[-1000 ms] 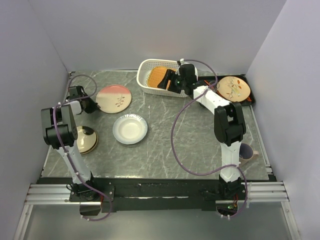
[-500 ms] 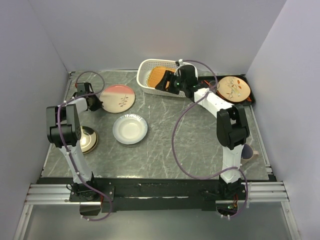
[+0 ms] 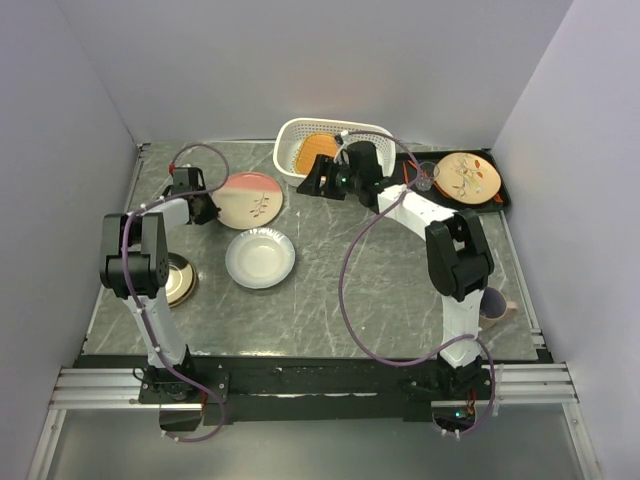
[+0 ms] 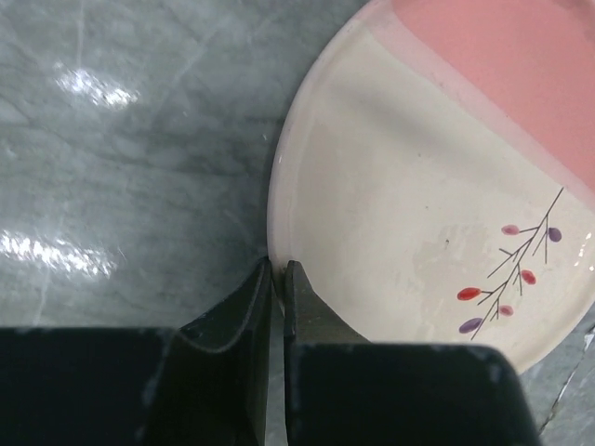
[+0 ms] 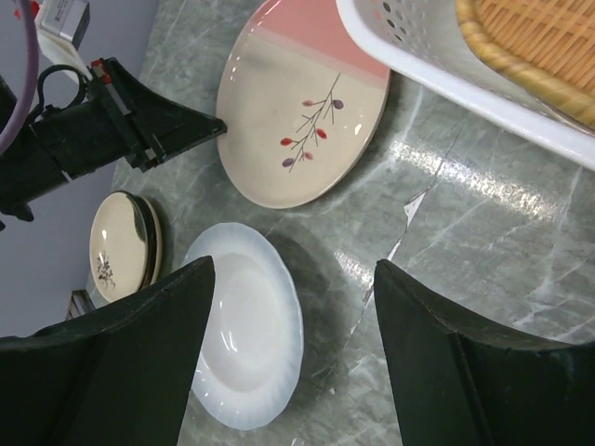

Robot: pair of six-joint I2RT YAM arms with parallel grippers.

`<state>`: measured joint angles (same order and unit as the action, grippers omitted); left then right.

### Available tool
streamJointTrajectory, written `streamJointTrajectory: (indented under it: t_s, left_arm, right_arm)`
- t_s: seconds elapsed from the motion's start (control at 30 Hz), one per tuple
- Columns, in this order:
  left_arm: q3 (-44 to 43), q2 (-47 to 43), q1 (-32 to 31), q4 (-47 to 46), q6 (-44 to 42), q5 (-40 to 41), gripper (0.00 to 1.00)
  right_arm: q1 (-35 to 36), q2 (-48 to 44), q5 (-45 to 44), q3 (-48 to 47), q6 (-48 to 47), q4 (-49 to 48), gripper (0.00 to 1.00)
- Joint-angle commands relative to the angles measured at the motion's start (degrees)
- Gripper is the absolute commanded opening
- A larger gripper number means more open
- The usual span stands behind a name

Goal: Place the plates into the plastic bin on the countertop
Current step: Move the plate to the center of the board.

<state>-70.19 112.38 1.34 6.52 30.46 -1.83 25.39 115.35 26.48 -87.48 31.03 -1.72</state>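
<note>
My left gripper (image 4: 277, 268) (image 3: 208, 207) is shut on the left rim of the pink and cream plate (image 4: 428, 177) (image 3: 250, 198) with a sprig. This plate lies left of the white plastic bin (image 3: 372, 133) (image 5: 409, 51). An orange wicker tray rests inside the bin. My right gripper (image 3: 312, 183) (image 5: 293, 288) is open and holds nothing, hovering just in front of the bin's left end. Below it lies the white plate (image 3: 260, 258) (image 5: 244, 327) on the countertop (image 3: 360, 280). A small stack of tan and dark plates (image 3: 172, 280) (image 5: 121, 243) sits at the left.
A black tray (image 3: 503, 196) at the back right holds a cream plate with red-orange leaf marks (image 3: 468, 175). A mug (image 3: 492, 302) stands by the right arm. Side walls close in the counter on both sides.
My left gripper has dragged the pink and cream plate to the right, toward the bin. My right gripper has drawn back out of the bin toward its left front, still open.
</note>
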Motion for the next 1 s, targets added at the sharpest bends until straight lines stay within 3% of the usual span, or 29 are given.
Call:
streamJointTrajectory:
  t_s: [0.0, 0.67, 0.97]
  left_arm:
    - [4.36, -0.31, -3.71, 11.14, -4.18, 1.21, 0.01]
    - [10.52, -5.94, -17.86, 11.14, -4.17, 5.52, 0.01]
    - [10.95, -5.94, -22.0, 12.02, -7.6, 8.94, 0.01]
  right_arm:
    - [0.19, 1.63, 0.59, 1.79, 0.26, -3.82, 0.76]
    - [-0.07, 3.22, -1.16, 8.02, -0.7, -5.66, 0.73]
    - [-4.38, 3.65, -2.83, 12.25, 0.09, -6.72, 0.73]
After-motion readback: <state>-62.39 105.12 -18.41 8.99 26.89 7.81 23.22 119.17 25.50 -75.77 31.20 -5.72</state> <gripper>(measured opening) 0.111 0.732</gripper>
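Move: I already pinch the cream-and-pink plate by its left rim in my left hand; its middle is about 9 cm right and 3 cm ahead. The clear mid-counter spot is some 24 cm right and 5 cm back of that hand, the white plate 12 cm right and 13 cm back. From my right hand, which is some 14 cm above the counter, the held plate's middle lies 18 cm left and 3 cm ahead, the white plate 15 cm left and 12 cm back, the bin 6 cm right and 16 cm ahead. Keeping the rim pinched and my height level, I draw the plate rightwards along the counter with my left hand, about 12 cm right and 6 cm back towards mid-counter, turning it some 15 degrees clockwise. Meanwhile I sink my right hand about 10 cm, fingers still wide open, easing right and a little back late on, to come close by the plate's right rim. ##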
